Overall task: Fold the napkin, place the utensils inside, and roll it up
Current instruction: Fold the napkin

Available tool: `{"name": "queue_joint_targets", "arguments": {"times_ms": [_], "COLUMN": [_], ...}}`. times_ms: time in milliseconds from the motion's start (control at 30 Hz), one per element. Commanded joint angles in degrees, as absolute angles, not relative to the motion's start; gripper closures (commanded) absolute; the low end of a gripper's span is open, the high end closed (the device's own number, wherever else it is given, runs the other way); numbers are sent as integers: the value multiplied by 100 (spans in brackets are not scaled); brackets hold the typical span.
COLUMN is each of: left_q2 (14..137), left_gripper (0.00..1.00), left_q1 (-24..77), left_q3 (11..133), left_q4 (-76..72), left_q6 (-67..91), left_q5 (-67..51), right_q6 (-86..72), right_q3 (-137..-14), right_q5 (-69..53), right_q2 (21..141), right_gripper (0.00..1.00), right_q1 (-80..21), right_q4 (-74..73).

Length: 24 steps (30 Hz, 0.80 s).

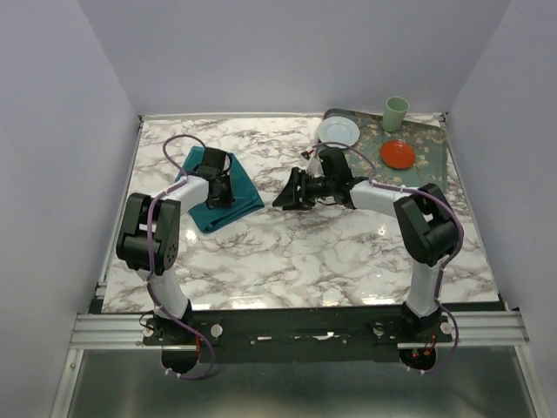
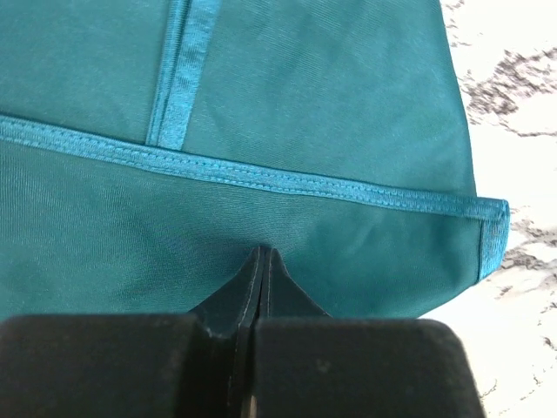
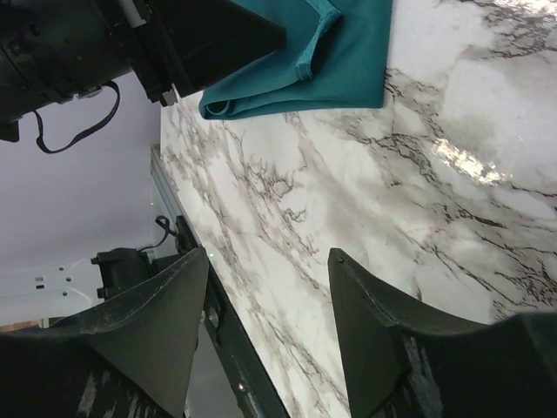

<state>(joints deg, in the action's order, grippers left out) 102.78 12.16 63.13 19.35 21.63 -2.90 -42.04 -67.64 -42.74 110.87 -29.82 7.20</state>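
Observation:
The teal napkin point(image 1: 242, 205) lies folded in layers on the marble table point(image 1: 331, 252), left of the middle. My left gripper point(image 1: 217, 197) points down onto it. In the left wrist view its fingertips point(image 2: 263, 252) are pressed together into the napkin point(image 2: 305, 113), just below a stitched hem, pinching the cloth. My right gripper point(image 1: 284, 192) hovers open over bare marble to the right of the napkin, and nothing lies between its fingers point(image 3: 268, 252). The right wrist view shows the napkin's folded edge point(image 3: 339, 61) further off. The utensils are out of view.
A white plate point(image 1: 338, 131), a red bowl point(image 1: 397, 154) and a pale green cup point(image 1: 396, 113) sit on a patterned grey-green tray point(image 1: 428, 161) at the back right. The left arm point(image 3: 78, 43) shows in the right wrist view. White walls enclose the table.

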Motion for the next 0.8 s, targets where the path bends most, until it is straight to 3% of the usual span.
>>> {"name": "queue_joint_targets", "arguments": {"times_ms": [0,300,767], "left_q2": [10459,10468,9906], "left_gripper": [99,100,99], "left_q1": [1485,2065,3111], "left_q3": [6249,5951,5344], "left_q4": [1978,1767,1529], "left_q6": [2197,2496,3006], "left_q5": [-123,-158,-466], "right_q6": [-4078,-3832,-2550], "right_q3": [-6574,-6372,-6565], "right_q5": [-4237,-4087,-3050], "right_q2": [10828,10661,10195], "right_gripper": [34,34,34], "right_q1": [-2927,-2900,-2769], "right_q4": [853,791,-526]}}
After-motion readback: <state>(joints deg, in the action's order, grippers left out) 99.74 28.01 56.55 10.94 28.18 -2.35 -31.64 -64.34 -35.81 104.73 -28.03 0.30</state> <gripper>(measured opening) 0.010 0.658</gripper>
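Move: My left fingertips, already shut, rest on the folded napkin's near part; its middle lies about 3 cm farther ahead and 2 cm left, just beneath them. Its right-hand corner is some 9 cm to this hand's right, level with it. My open right gripper hovers about 14 cm to the right and 1 cm nearer; from it the napkin's middle is roughly 16 cm left, 4 cm ahead and 8 cm down. Keeping my shut left fingertips pressed down on the napkin, I drag it about 10 cm right towards my right gripper, bending the path back some 5 cm by the end, without lifting, the hand turning about 10 degrees clockwise. My right hand, still open and off the cloth, gives way some 3 to 4 cm to the right. ##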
